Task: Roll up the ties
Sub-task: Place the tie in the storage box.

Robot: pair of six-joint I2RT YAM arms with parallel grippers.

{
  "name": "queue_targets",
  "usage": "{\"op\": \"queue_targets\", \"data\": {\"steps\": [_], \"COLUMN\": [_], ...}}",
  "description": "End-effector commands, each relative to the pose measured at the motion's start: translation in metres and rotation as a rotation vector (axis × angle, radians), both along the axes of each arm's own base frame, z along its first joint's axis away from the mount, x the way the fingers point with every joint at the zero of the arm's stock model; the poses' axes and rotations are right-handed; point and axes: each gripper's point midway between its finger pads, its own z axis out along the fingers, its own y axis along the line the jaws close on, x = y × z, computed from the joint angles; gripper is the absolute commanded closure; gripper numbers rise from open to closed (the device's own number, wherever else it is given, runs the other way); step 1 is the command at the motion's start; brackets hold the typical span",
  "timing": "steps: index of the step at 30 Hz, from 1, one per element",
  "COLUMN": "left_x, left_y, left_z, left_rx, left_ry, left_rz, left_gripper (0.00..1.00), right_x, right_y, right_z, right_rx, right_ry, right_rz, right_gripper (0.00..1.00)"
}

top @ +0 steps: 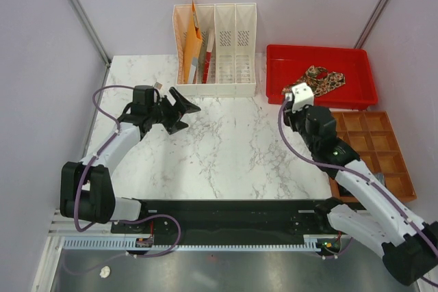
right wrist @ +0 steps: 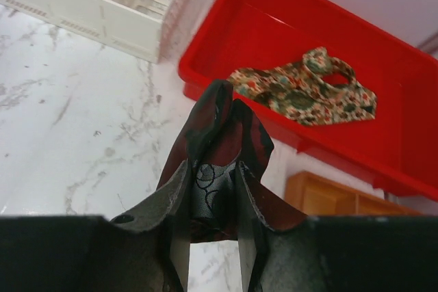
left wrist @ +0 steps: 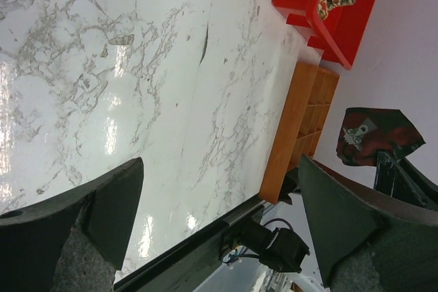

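My right gripper point(right wrist: 212, 176) is shut on the dark maroon tie point(right wrist: 222, 121), bunched and folded between the jaws, held above the marble table just in front of the red tray point(top: 318, 49). The tie also shows in the left wrist view point(left wrist: 376, 138). In the top view the right gripper point(top: 295, 100) covers it. The tan-and-brown paisley tie point(top: 321, 78) lies crumpled in the red tray point(right wrist: 226, 32), also seen in the right wrist view point(right wrist: 304, 90). My left gripper point(top: 176, 111) is open and empty point(left wrist: 219, 172), hovering over the table's back left.
A white file rack point(top: 226, 49) with orange folders point(top: 191, 46) stands at the back centre, just behind the left gripper. A wooden compartment tray point(top: 373, 152) lies at the right edge under the right arm. Purple walls close in both sides.
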Motion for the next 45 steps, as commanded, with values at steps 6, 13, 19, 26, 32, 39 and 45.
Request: {"op": "queue_targets", "data": {"steps": [6, 13, 19, 26, 32, 39, 45], "left_x": [0.0, 0.007, 0.013, 0.018, 0.022, 0.033, 0.033], "left_y": [0.002, 0.005, 0.008, 0.005, 0.001, -0.003, -0.004], "left_z": [0.01, 0.019, 0.021, 0.02, 0.022, 0.025, 0.019], "left_rx": [0.004, -0.001, -0.006, -0.025, -0.039, -0.055, -0.063], "left_ry": [-0.055, -0.067, -0.065, -0.044, -0.044, -0.038, -0.016], "left_rz": [-0.034, -0.021, -0.016, -0.017, -0.039, -0.059, -0.059], "left_gripper": [0.0, 0.0, 0.0, 0.0, 0.0, 0.0, 0.0], "right_x": [-0.015, -0.002, -0.04, -0.106, -0.134, -0.158, -0.175], "right_y": [-0.104, -0.167, -0.223, -0.278, -0.306, -0.327, -0.327], "right_z": [0.002, 0.025, 0.025, -0.006, -0.034, -0.045, -0.045], "right_rx": [0.067, 0.125, 0.146, 0.162, 0.192, 0.183, 0.156], "right_ry": [0.107, 0.091, 0.077, 0.103, 0.075, 0.036, 0.011], "right_rz": [-0.378, -0.757, -1.103, -1.458, -1.653, -1.808, -1.824], "right_gripper": [1.0, 1.0, 1.0, 1.0, 1.0, 1.0, 1.0]}}
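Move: The near, right-hand compartment of the wooden storage box, where my rolled tie goes, lies some 33 cm to the right of my right hand, 18 cm back towards me and about 21 cm below. Next to it, the grey tie's compartment is about 25 cm right and 18 cm back. The red tray's middle stands some 20 cm ahead and 11 cm right. From my left hand that target compartment is roughly 70 cm right, 20 cm back. Still pinching the rolled tie, I swing my right hand to the right, at first nearly straight across between the red tray and me, then curving back towards myself over the storage box: about 32 cm right and 16 cm back in all, sinking some 5 cm late on. The wrist turns about 100 degrees clockwise so the fingers end up pointing right. My open, empty left hand edges forward about 3 cm. ##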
